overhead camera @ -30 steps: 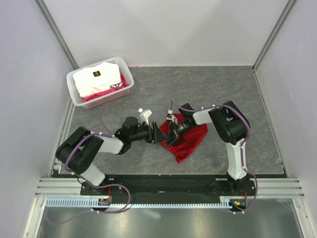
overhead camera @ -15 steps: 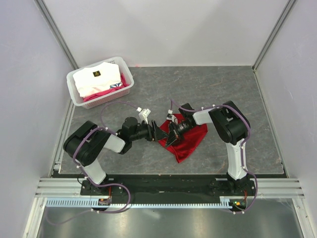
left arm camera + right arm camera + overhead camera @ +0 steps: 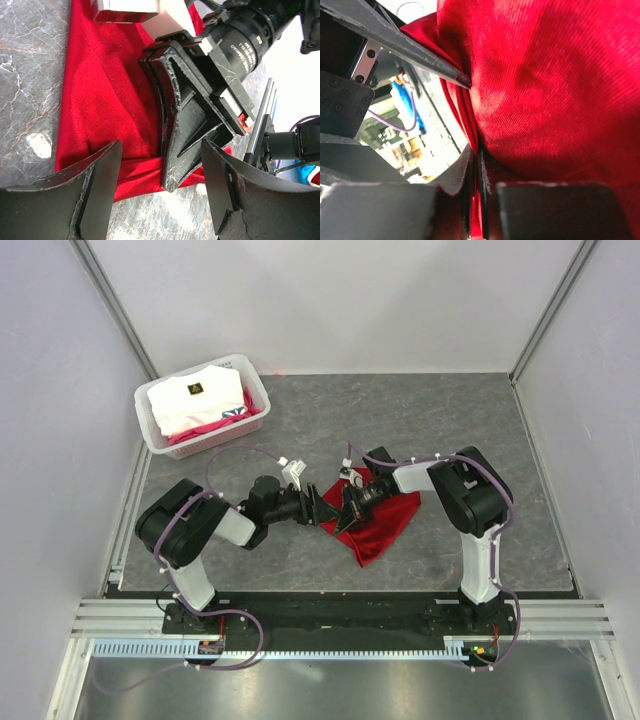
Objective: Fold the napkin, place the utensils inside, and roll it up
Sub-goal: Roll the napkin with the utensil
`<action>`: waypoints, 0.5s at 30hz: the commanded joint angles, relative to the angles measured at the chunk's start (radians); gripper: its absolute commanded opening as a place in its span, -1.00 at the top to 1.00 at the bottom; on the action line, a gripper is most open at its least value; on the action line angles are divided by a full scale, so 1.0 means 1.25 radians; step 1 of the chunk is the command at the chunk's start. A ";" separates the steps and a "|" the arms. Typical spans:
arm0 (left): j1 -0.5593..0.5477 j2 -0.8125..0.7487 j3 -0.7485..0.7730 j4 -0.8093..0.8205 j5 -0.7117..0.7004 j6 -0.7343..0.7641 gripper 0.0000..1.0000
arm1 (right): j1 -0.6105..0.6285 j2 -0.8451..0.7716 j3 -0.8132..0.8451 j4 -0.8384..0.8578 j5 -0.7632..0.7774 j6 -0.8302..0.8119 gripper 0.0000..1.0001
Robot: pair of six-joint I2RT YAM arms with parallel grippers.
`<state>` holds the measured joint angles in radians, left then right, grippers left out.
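The red napkin [image 3: 388,521] lies folded on the grey table between the two arms. My right gripper [image 3: 344,513] is shut on the napkin's left edge, and a thin fold of red napkin [image 3: 545,75] shows pinched between its fingers [image 3: 481,200]. My left gripper [image 3: 322,512] stands open just left of that edge and points at the right gripper's tip. In the left wrist view the left gripper [image 3: 160,200] brackets the right gripper's fingers [image 3: 185,145] and the napkin's rolled hem [image 3: 135,172], holding nothing. The utensils are out of view.
A white basket [image 3: 150,427] with folded white and pink cloth [image 3: 195,400] stands at the back left. Pale walls close the table on three sides. Bare grey table lies behind and right of the napkin.
The left arm's elbow has swung right, towards the middle, while its gripper stays at the napkin's edge. The right gripper stays pinched on the napkin.
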<state>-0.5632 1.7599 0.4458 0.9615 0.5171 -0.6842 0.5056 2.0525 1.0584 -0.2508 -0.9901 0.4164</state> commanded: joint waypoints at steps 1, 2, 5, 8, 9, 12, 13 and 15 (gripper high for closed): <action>0.008 0.032 -0.017 0.017 -0.042 0.045 -0.44 | -0.006 -0.062 -0.031 0.010 0.132 0.002 0.57; 0.008 0.039 -0.019 0.023 -0.043 0.043 -0.44 | -0.006 -0.075 -0.034 0.009 0.139 0.003 0.47; 0.009 0.050 -0.029 0.039 -0.043 0.037 -0.43 | -0.006 -0.129 -0.058 -0.001 0.166 0.008 0.14; 0.009 0.061 -0.034 0.052 -0.038 0.029 -0.43 | -0.006 -0.191 -0.088 -0.030 0.204 0.002 -0.01; 0.010 0.063 -0.034 0.055 -0.036 0.028 -0.43 | -0.006 -0.207 -0.094 -0.037 0.213 -0.002 -0.07; 0.010 0.067 -0.030 0.055 -0.030 0.025 -0.43 | -0.006 -0.277 -0.114 -0.075 0.253 -0.016 -0.14; 0.010 0.067 -0.029 0.055 -0.028 0.025 -0.43 | -0.006 -0.315 -0.118 -0.086 0.274 -0.021 -0.15; 0.010 0.068 -0.028 0.053 -0.027 0.023 -0.43 | -0.006 -0.355 -0.130 -0.113 0.293 -0.032 -0.18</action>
<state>-0.5591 1.8202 0.4282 1.0710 0.5274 -0.6880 0.5007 1.7390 0.9169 -0.3134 -0.7052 0.4198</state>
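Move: The right fingers are still around the napkin's rolled near-left edge; that edge's middle lies about 3 cm back and 1 cm right of the hand, at its height. The napkin's broad part is centred some 4 cm ahead and 7 cm right. For the open left hand, the same edge's middle lies roughly 6 cm back, 4 cm right and 3 cm below. The right fingers open and let go of the napkin's rolled edge, backing off about 4 cm right and rising. ##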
